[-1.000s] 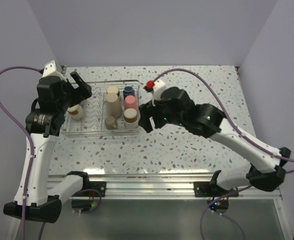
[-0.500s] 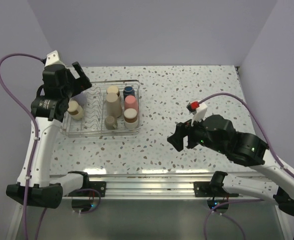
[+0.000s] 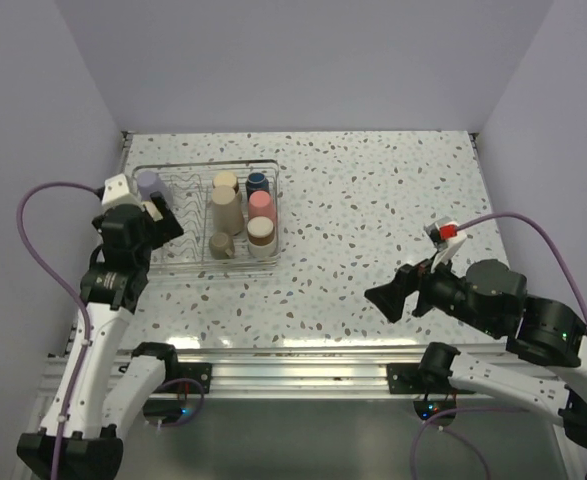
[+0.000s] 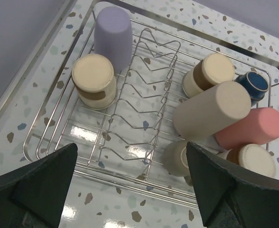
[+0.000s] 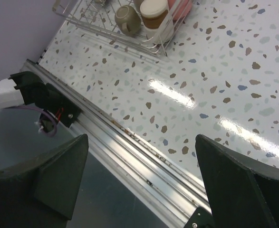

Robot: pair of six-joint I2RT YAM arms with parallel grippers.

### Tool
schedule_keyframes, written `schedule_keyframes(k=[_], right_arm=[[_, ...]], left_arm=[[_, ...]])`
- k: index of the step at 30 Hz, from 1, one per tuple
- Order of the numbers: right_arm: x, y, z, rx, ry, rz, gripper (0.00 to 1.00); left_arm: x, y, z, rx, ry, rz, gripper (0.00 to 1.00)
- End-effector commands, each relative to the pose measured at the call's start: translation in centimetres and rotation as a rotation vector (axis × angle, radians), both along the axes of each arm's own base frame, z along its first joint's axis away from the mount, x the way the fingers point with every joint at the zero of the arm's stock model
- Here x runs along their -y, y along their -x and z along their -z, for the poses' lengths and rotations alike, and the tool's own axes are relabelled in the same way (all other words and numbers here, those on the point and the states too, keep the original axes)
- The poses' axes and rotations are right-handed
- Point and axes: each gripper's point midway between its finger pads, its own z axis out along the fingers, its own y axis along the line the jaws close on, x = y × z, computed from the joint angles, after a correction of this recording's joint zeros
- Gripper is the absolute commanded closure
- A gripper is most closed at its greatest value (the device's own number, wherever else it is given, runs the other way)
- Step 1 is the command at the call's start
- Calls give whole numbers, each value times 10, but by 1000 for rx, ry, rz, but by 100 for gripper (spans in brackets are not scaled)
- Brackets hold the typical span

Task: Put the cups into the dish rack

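The dish rack (image 3: 188, 262) stands at the table's left, and all the cups I can see are inside it. In the left wrist view its left bay holds a lavender tumbler (image 4: 111, 35) and a cream-ended cup (image 4: 94, 78). The right bay holds a beige tumbler (image 4: 210, 111), a pink tumbler (image 4: 251, 128), a dark blue-ended mug (image 4: 253, 85), an olive mug (image 4: 177, 159) and two more cream-ended cups. My left gripper (image 4: 132, 145) hangs open and empty over the rack's near edge (image 3: 163, 222). My right gripper (image 3: 385, 300) is open and empty, far right of the rack, above the table.
An aluminium rail (image 5: 144, 156) runs along the table's front edge, with the left arm's base (image 5: 34, 90) bolted to it. Walls close in the left, back and right sides. The rack's near right corner (image 5: 160, 47) shows at the top of the right wrist view.
The left arm has drawn back from the rack's far left corner to its near side, uncovering the lavender tumbler. The right arm has retreated further toward the near right, its jaws wider.
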Motion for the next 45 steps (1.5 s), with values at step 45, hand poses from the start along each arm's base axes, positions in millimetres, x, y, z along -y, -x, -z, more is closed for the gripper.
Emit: schedule_keyframes(k=[45], right_arm=[[-23, -16, 17, 9, 4, 3, 1]], left_arm=[[-39, 4, 133, 439, -188, -140, 0]])
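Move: The left hand, empty and open, is above the near rim of the dish rack. The stretch of rim it goes for is about 1 cm ahead, 6 cm to its left and 14 cm below. From this hand the cream cup stands some 16 cm ahead and 12 cm left, the lilac cup 25 cm ahead and 11 left, the small mug 10 cm ahead and 11 right, all nearly 20 cm lower. From the right hand that rim is roughly 19 cm ahead, 63 left and 21 below. Down about 13 cm, while drawing back 5 and drifting 4 to the left, the open left hand drops behind the rack's near rim, fingers tipping up until almost level. It then creeps forward about 5 cm, bringing its fingers against the rim near the left corner and pushing the rack away from the base. The open right hand, clear of everything, sinks some 4 cm. ##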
